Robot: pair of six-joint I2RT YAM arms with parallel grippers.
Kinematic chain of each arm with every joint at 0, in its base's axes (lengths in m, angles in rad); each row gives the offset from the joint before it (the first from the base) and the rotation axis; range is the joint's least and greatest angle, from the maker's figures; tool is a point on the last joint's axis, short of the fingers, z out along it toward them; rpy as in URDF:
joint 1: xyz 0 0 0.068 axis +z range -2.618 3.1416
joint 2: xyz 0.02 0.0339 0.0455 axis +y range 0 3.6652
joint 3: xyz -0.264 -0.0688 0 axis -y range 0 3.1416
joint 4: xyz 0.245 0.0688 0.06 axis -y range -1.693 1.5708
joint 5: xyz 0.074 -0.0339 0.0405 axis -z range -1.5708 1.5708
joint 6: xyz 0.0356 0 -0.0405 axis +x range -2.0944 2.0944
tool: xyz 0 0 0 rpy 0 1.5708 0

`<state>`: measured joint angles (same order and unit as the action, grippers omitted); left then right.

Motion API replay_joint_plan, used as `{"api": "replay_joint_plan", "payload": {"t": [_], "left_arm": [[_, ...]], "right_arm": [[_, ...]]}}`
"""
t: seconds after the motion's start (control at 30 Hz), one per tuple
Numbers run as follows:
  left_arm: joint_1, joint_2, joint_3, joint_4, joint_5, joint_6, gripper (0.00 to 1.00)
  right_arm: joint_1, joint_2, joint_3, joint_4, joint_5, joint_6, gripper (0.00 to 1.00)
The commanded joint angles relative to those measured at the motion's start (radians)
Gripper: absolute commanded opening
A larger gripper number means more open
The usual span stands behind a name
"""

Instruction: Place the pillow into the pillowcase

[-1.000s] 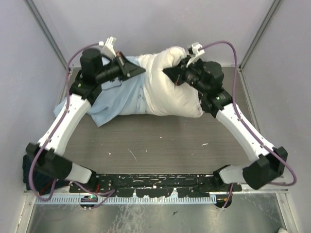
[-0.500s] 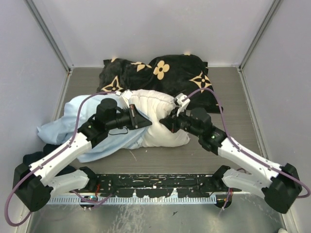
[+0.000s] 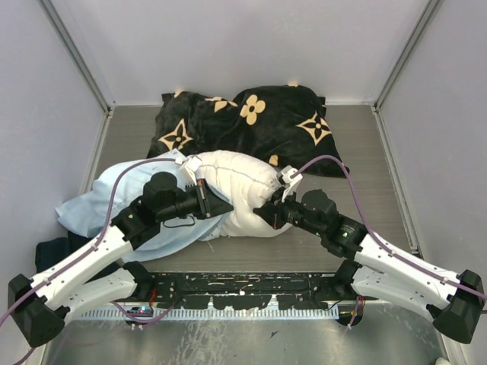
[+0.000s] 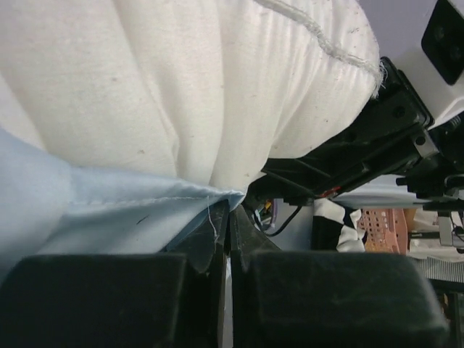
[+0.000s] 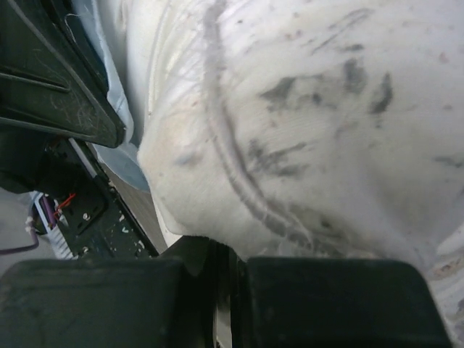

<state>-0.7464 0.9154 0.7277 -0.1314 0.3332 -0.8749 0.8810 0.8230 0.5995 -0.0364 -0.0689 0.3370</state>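
Note:
The cream-white pillow [image 3: 240,186] lies mid-table with its left end tucked into the light blue pillowcase [image 3: 103,205], which spreads out to the left. My left gripper [image 3: 222,207] is at the case's open hem by the pillow's front; in the left wrist view the left gripper [image 4: 228,214] is shut on the blue hem of the pillowcase [image 4: 94,210], under the pillow [image 4: 181,87]. My right gripper [image 3: 264,214] is at the pillow's front right corner. The right wrist view shows the right gripper [image 5: 235,250] shut on the soiled edge of the pillow [image 5: 304,130].
A black cloth with tan flower motifs [image 3: 251,122] lies bunched behind the pillow against the back wall. A dark cloth [image 3: 47,252] sits at the near left corner. Grey walls close both sides, and the black base rail [image 3: 243,293] runs along the near edge.
Both arms have drawn back toward the near edge, bringing the pillow and pillowcase with them. The black flowered cloth at the back is now uncovered.

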Motion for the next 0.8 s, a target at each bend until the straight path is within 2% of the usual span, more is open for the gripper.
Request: {"api": "replay_joint_plan", "payload": {"t": [0.0,0.07,0.17,0.4,0.57,0.7,0.77], "left_arm": [[-0.033,-0.095,-0.029,-0.073,-0.029,-0.017,0.18],[-0.033,-0.128,-0.013,-0.128,-0.021,0.005,0.21],[-0.034,-0.174,0.049,-0.219,-0.036,0.05,0.34],[-0.033,-0.186,0.33,-0.386,-0.169,0.16,0.55],[-0.033,-0.126,0.482,-0.521,-0.35,0.223,0.61],[-0.033,-0.076,0.568,-0.608,-0.359,0.253,0.62],[-0.034,-0.078,0.562,-0.621,-0.425,0.252,0.65]], "right_arm": [[0.042,-0.029,-0.052,-0.195,-0.014,0.085,0.02],[0.047,-0.034,-0.049,-0.248,0.002,0.083,0.05],[0.051,-0.019,-0.042,-0.322,0.02,0.085,0.06],[0.056,0.055,-0.011,-0.425,0.089,0.168,0.05],[0.058,0.052,-0.025,-0.426,0.089,0.195,0.06],[0.061,0.059,-0.014,-0.446,0.091,0.189,0.05],[0.064,0.058,-0.015,-0.443,0.082,0.182,0.04]]}}
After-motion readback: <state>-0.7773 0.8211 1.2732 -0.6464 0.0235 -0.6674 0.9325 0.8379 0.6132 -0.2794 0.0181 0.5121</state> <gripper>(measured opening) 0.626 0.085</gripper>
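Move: Pinched in the left fingertips is the hem at the pillowcase mouth; the case's body lies some 26 cm left, about 3 cm farther out and 18 cm lower. The bare pillow's middle is around 7 cm ahead, 4 cm right and 12 cm below that hand, with the black flowered blanket roughly 26 cm ahead, 6 cm right and 20 cm down. For the right hand, gripping the pillow's outer end, the pillow's middle lies about 6 cm ahead, 5 cm left and 10 cm lower. Letting go of the pillowcase hem, the left fingers spread past half open while the hand eases back about 3 cm, then rises some 15 cm and goes 7 cm left, above the case, its fingers tipping more downward. Meanwhile the right hand keeps its pinch on the pillow's outer end and takes it down about 5 cm and slightly back, tilting roughly 15 degrees downward. ##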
